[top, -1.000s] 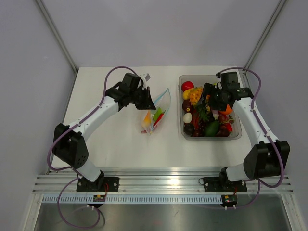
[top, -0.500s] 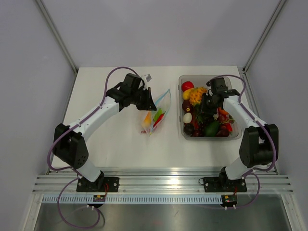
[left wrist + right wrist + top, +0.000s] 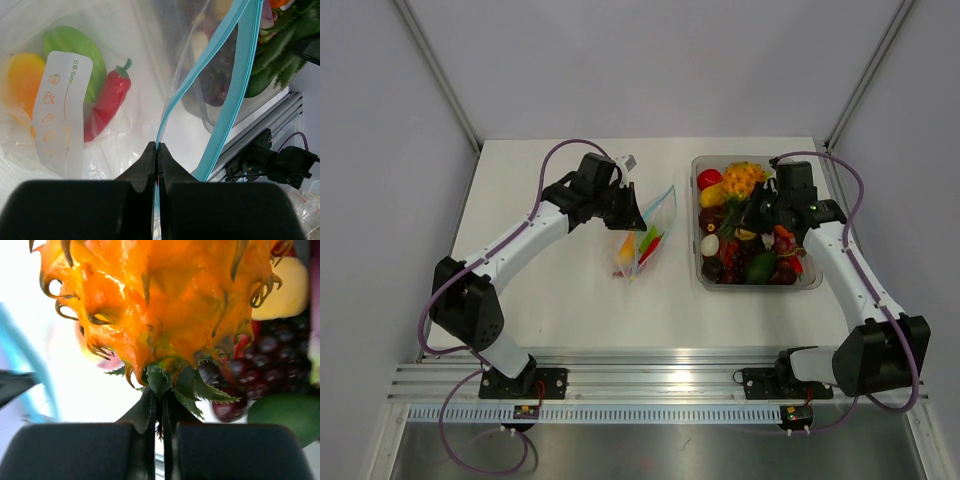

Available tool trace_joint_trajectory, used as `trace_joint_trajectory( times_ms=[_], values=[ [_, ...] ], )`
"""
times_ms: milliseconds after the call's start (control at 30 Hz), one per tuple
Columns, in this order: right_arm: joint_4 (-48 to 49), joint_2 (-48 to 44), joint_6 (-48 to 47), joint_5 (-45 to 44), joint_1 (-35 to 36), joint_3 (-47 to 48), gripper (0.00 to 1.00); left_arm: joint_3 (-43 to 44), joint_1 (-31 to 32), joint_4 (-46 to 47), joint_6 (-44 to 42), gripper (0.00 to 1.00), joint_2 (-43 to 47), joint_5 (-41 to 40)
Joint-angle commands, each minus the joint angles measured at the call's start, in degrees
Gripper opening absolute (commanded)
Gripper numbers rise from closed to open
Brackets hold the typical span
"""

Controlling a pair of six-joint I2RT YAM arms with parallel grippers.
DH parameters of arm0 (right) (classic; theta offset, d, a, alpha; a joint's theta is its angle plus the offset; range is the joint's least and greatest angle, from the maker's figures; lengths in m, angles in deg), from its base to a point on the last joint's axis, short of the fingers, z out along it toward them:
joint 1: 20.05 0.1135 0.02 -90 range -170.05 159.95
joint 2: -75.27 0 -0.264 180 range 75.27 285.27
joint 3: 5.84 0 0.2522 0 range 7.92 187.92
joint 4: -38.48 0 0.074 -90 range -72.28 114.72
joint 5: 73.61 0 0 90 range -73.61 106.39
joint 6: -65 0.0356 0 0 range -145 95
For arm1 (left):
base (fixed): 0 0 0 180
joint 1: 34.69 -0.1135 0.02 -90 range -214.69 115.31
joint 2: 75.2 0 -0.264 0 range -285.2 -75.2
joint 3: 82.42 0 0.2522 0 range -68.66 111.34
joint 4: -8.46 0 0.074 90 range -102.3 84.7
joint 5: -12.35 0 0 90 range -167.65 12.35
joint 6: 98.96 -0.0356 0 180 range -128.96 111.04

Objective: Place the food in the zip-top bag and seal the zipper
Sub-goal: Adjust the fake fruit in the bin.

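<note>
The zip-top bag (image 3: 645, 238) lies mid-table with its mouth held up, and a red chili (image 3: 107, 100), a green pepper (image 3: 75, 45) and an orange fruit (image 3: 20, 75) show inside it. My left gripper (image 3: 157, 146) is shut on one lip of the blue zipper (image 3: 235, 75), while the other lip hangs apart, so the mouth gapes. An orange-yellow toy pineapple (image 3: 165, 295) hangs over the tub, and my right gripper (image 3: 159, 396) is shut on its green leaves (image 3: 187, 382). From above, the pineapple (image 3: 743, 178) sits at the tub's far side beside the right gripper (image 3: 754, 203).
The clear rigid tub (image 3: 812, 284) at the right holds several more toy foods, among them dark grapes (image 3: 272, 357), a green avocado (image 3: 287, 415) and a yellow lemon (image 3: 282, 290). The tub's left wall stands close to the bag's mouth.
My right gripper closed on the pineapple's leaves and shifted it toward the tub's far side. The left gripper and the bag stayed put.
</note>
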Motion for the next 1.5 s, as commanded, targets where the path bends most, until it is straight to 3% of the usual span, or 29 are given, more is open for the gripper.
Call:
trace_joint_trajectory(
  times_ms=[0,167,367,400,467,500,533,567,667,700,833,967,1200,1467],
  values=[
    [1.7,-4.5,9.5,2.4,0.5,-1.2,0.0,1.6,0.3,1.9,0.2,0.0,-0.1,-0.2],
    [4.3,-8.7,17.2,5.0,0.4,-8.4,0.0,1.2,0.4,1.9,-0.2,0.0,0.1,-0.5],
    [16.0,-12.0,31.1,12.0,0.4,-17.8,0.02,1.4,0.6,0.7,-1.2,0.0,0.1,-2.1],
    [18.8,-12.3,34.1,11.9,0.4,-19.4,0.06,1.3,0.7,0.8,-1.3,0.0,0.6,-2.2],
    [22.3,-13.1,36.3,11.7,0.4,-20.7,0.37,0.8,0.7,0.9,-1.4,0.0,0.9,-2.3],
    [25.1,-12.8,35.6,12.2,0.4,-20.6,0.47,0.8,0.7,0.9,-1.4,0.0,1.0,-2.3],
    [24.9,-12.0,34.2,12.6,0.4,-19.6,0.65,0.6,0.6,0.9,-1.4,0.0,1.2,-2.3],
    [21.8,-11.2,32.1,13.1,0.4,-18.0,0.69,0.5,0.7,1.0,-1.4,0.0,1.2,-2.2],
    [14.1,-7.5,20.3,13.0,0.5,-9.7,0.74,0.4,0.7,1.0,-1.4,0.0,1.3,-2.2],
    [8.5,-6.6,14.6,10.7,0.5,-6.3,0.74,0.4,0.7,1.0,-1.2,0.0,1.3,-2.1],
    [-2.8,-7.4,6.1,-0.5,0.6,-2.4,0.74,-0.1,0.7,1.7,-1.0,0.0,1.6,-2.1],
    [-4.7,-9.4,5.3,-2.5,0.6,-6.0,0.76,-0.6,0.7,2.3,-0.6,0.0,1.5,-1.9],
    [1.0,-12.3,8.2,3.7,0.6,-14.6,0.79,-0.8,0.7,2.5,-0.5,0.0,1.0,-1.8],
    [-2.9,-12.2,5.1,-1.5,0.6,-15.3,0.78,-1.6,0.8,2.9,-0.1,0.0,1.3,-1.5]
  ],
)
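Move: The right hand holds the pineapple by its crown, the body about 7 cm ahead, 3 cm left and slightly below; its resting spot in the near-left part of the bin lies roughly level, 8 cm left and 9 cm down. The white egg is 4 cm back, 12 cm left, the avocado 9 cm back, 1 cm left, both about 11 cm lower. From the left hand that spot is some 24 cm right, 3 cm ahead, 10 cm down. Right hand carries the pineapple 5 cm back and left, opens, rises forward, then sinks back about 8 cm. ##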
